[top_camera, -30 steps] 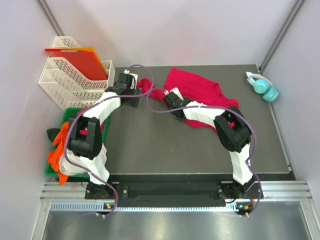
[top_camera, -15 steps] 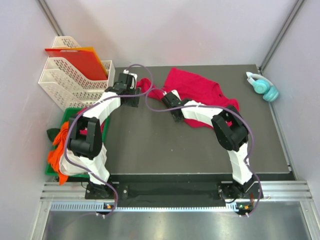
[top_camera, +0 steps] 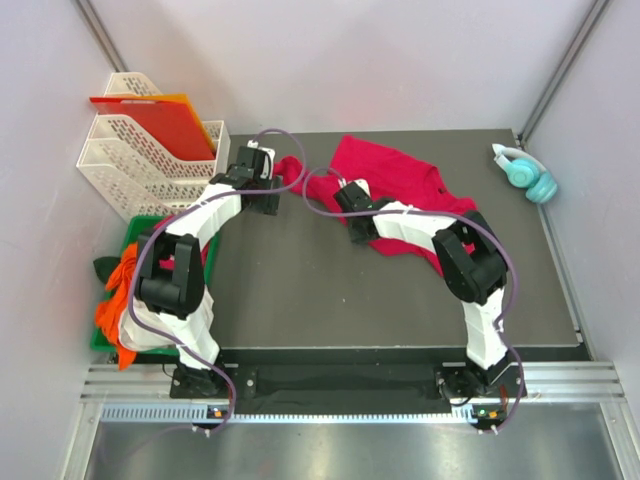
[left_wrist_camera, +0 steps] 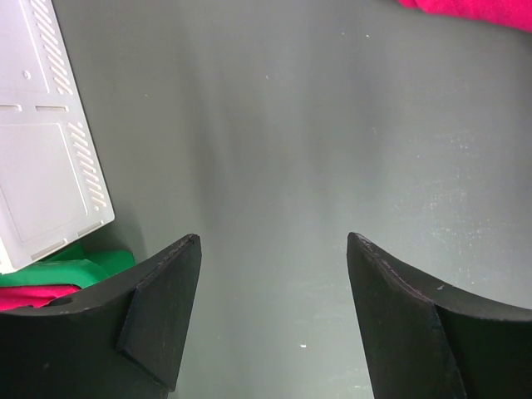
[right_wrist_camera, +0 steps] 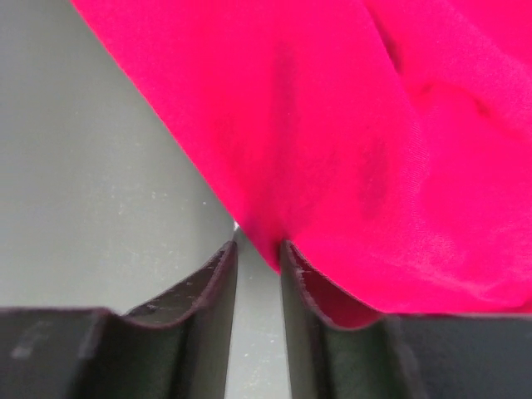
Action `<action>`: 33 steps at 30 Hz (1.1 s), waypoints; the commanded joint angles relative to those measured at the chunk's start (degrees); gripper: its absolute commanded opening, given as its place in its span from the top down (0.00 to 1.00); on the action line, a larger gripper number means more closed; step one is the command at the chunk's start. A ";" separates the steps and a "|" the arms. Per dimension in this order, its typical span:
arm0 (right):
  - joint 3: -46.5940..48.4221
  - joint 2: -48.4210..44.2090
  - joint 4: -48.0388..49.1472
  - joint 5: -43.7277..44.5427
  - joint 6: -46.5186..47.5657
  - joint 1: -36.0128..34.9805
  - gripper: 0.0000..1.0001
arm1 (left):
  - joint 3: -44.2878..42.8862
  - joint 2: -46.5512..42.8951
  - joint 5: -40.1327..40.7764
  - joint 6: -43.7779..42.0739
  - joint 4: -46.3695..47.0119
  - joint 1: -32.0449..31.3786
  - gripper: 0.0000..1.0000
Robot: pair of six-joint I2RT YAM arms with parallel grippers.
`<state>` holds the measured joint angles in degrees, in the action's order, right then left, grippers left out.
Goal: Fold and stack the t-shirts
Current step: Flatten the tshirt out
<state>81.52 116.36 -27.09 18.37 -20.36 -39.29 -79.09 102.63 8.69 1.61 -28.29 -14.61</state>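
Note:
A crimson-red t-shirt (top_camera: 400, 175) lies crumpled at the back of the dark table, with a narrow strip of it trailing left toward my left arm. My right gripper (top_camera: 345, 193) is at the shirt's left edge. In the right wrist view its jaws (right_wrist_camera: 259, 245) stand close together with the shirt's hem (right_wrist_camera: 332, 125) caught between the tips and lying beneath the right finger. My left gripper (top_camera: 266, 198) hovers open over bare table (left_wrist_camera: 274, 241), with only a corner of the red shirt (left_wrist_camera: 474, 10) ahead of it. More t-shirts, orange (top_camera: 115, 300) among them, are heaped at the left.
A green bin (top_camera: 150, 222) holds the heap off the table's left side. Stacked white perforated trays (top_camera: 140, 160) with a red-orange sheet (top_camera: 150, 120) stand at the back left, close to my left gripper. Teal headphones (top_camera: 525, 172) lie at the back right.
My right gripper's jaws have narrowed onto the shirt's edge, and its wrist has shifted slightly to the right. The left arm has stayed put.

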 commanded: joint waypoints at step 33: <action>-15.88 -22.21 -18.16 -7.14 -29.21 -34.54 1.00 | 1.13 -8.32 -2.01 0.68 -1.59 0.11 0.25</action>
<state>61.82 99.63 -38.85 10.20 -46.17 -72.69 -78.89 97.49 7.07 1.67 -30.41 -14.61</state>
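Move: The t-shirt's near-left edge lies right between the right fingertips, at table height, within a centimetre or so of the hand. The t-shirt's body is centred roughly 9 cm farther out and 12 cm to the right; its loose left strip lies about 17 cm ahead and 16 cm to the left, and the table's front edge is some 30 cm straight back. From the left hand, that same t-shirt edge is about 25 cm right, 9 cm back and 9 cm below. The right fingers first shut fully on the t-shirt's near-left edge and pinch it at the tabletop, then drag it quickly back about 28 cm towards the table's front edge, low and almost level, easing a little to the left as the wrist tips some 20 degrees to point more steeply down and turns slightly counter-clockwise. Meanwhile the left hand stays open and empty on its side and merely lifts about 3 cm. ##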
